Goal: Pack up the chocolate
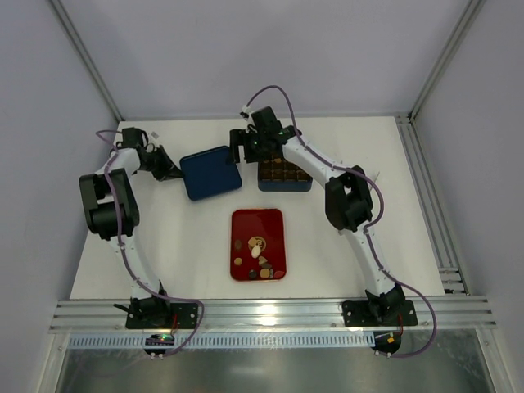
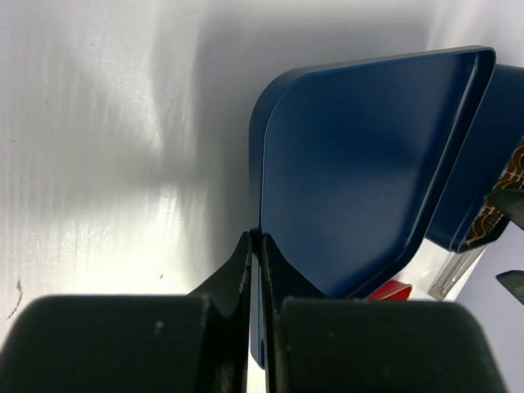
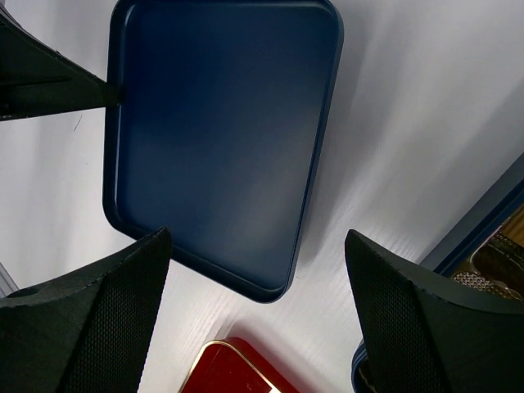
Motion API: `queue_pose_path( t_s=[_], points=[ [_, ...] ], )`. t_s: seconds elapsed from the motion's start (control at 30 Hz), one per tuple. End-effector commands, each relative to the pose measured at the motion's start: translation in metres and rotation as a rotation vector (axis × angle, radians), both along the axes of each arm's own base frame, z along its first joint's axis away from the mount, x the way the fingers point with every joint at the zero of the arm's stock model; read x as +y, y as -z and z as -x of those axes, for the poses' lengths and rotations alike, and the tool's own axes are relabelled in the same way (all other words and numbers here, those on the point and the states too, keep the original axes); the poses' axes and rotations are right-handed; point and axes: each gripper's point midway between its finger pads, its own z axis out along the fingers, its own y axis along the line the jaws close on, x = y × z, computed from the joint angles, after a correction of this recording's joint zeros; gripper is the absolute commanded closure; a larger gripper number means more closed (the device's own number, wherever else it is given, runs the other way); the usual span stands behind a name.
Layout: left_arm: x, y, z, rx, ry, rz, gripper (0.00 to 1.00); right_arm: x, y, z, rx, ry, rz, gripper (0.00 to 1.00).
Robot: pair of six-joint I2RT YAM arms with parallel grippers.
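Note:
Several small chocolate pieces [image 1: 258,254], brown, tan and cream, lie on the flat red tray [image 1: 242,221]. My left gripper [image 1: 176,174] [image 2: 256,237] is shut on the left rim of a dark blue lid [image 1: 211,172] [image 2: 360,164] [image 3: 221,123]. The lid is tilted and throws a shadow on the table. The dark blue box [image 1: 284,173] [image 3: 491,237] with brown grid compartments stands right of the lid. My right gripper [image 1: 250,155] [image 3: 258,237] hangs open over the gap between lid and box, holding nothing.
The red tray's corner [image 3: 229,368] [image 2: 391,290] shows just below the lid. The left gripper's black fingers [image 3: 49,82] reach in at the lid's left edge. An aluminium frame rail [image 1: 426,205] borders the white table on the right.

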Motion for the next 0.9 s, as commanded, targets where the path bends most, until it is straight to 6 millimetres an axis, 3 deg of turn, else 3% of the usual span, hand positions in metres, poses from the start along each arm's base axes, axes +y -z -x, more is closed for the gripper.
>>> queue_pose_path(
  t_s=[0.0, 0.47, 0.87],
  points=[
    [-0.006, -0.039, -0.003, -0.092, 0.014, 0.055, 1.00, 0.010, -0.017, -0.006, -0.057, -0.014, -0.022, 0.14],
    [-0.013, -0.065, 0.007, -0.135, 0.025, 0.110, 1.00, 0.023, -0.012, 0.004, 0.006, -0.042, -0.099, 0.14],
    [-0.019, -0.074, 0.013, -0.160, 0.044, 0.130, 1.00, 0.058, -0.053, 0.030, 0.193, -0.160, -0.436, 0.18]
  ],
)
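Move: The blue lid, its left edge already pinched by the shut left fingers, has its middle about 9 cm to the right of the left hand, level with it in reach and a couple of cm lower. The open right hand hangs over its right side, with the lid's middle some 7 cm to its left, 1 cm back and 7 cm below. From the right hand, the chocolate box lies about 15 cm right and 2 cm ahead, the red tray 20 cm back and 7 cm right, both lower still. The lid is carried up about 4 cm by the left hand, which keeps its pinch on the left edge and drifts back slightly. The right hand barely moves at first, then swings some 4 cm left over the lid's right side, rising and drawing back about 2 cm each, fingers staying wide and rolling roughly 15 degrees towards level to straddle the right edge. ##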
